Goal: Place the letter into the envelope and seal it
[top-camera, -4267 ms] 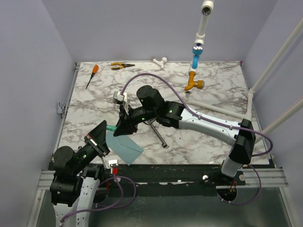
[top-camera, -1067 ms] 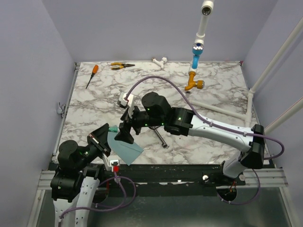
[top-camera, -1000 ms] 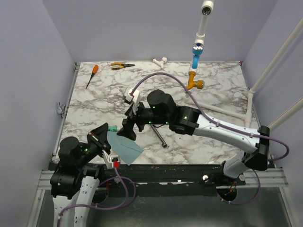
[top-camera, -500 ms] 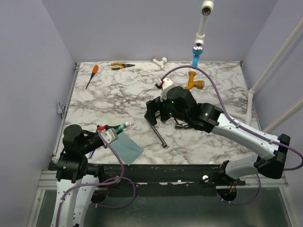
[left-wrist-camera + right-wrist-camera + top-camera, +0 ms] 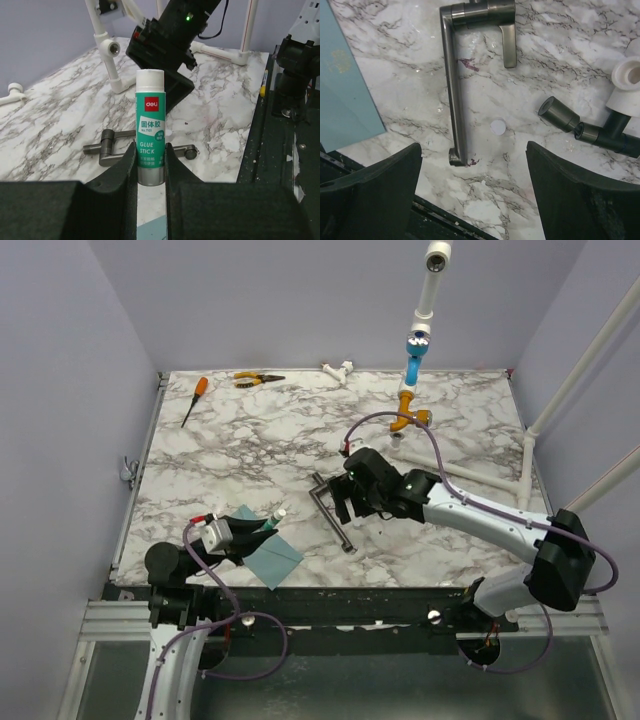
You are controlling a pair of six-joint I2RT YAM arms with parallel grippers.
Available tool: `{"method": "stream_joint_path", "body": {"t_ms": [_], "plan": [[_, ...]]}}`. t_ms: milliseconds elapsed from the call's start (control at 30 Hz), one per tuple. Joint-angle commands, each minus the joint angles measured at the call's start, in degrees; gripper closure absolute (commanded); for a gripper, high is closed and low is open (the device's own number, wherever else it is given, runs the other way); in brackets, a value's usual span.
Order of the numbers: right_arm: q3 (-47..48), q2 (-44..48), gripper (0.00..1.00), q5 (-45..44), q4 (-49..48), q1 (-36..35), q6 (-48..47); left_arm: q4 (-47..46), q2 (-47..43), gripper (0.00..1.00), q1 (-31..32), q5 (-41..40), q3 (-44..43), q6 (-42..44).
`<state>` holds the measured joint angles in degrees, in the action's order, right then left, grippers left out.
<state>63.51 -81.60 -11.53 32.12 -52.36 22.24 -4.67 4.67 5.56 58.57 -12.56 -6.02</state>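
Note:
The teal envelope (image 5: 278,556) lies flat at the table's near edge; its corner (image 5: 342,100) shows at the left of the right wrist view and a sliver (image 5: 150,233) shows in the left wrist view. My left gripper (image 5: 262,532) hangs over the envelope's left part, shut on a green glue stick (image 5: 150,135) with its white cap (image 5: 279,512) pointing away. My right gripper (image 5: 472,190) stands open and holds nothing, above the marble right of the envelope (image 5: 342,508). The letter is not visible in any view.
A grey metal lever handle (image 5: 328,512) lies between the grippers (image 5: 455,95). White and orange pipe fittings (image 5: 411,418) stand at the back right, with a dark pipe piece (image 5: 560,115) near them. A screwdriver (image 5: 193,400) and pliers (image 5: 256,380) lie at the back left.
My right arm has drawn back from the envelope to the table's middle. My left arm has turned its wrist and moved slightly towards the table's middle, still holding the glue stick, which points right.

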Motion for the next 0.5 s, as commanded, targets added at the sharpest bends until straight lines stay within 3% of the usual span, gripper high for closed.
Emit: {"method": "stream_joint_path", "body": {"t_ms": [0,100,467], "plan": [[-2.0,-4.8,0.18,-0.5,-1.8,0.7,0.9,-8.5,-4.5,1.00,-3.2,3.8,1.7,-6.4],[-2.0,-8.1,0.29,0.0,-1.1,0.8,0.9,-8.6,-7.6,1.00,-4.6,3.4,2.3,-6.4],[-7.8,-10.6,0.34,-0.9,-4.1,1.0,1.9,-8.8,-10.9,1.00,-7.0,3.7,2.9,-6.5]]}}
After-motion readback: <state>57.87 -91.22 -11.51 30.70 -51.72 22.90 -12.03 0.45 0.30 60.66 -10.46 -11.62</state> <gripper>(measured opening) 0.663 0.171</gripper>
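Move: The small white cap lies on the table almost under the open right hand, some 13 cm below, about 2 cm to its right and 1 cm ahead. At table height too, the dark faucet is about 5 cm ahead and 6 cm left of this hand, the black shower fitting 7 cm ahead and 12 cm right, and the envelope 18 cm left and 5 cm back. From the left hand, the cap is roughly 19 cm right, 8 cm ahead and 21 cm below. The white cap, standing free between the faucet and the black fitting, is what the right hand sinks towards, nearly 9 cm down with a late drift of about 2 cm to the right, its fingers tilting some 15 degrees steeper. They narrow by about a quarter, still apart and short of the cap. The left hand keeps hold of the upright glue stick, lifting it about 1.5 cm. ##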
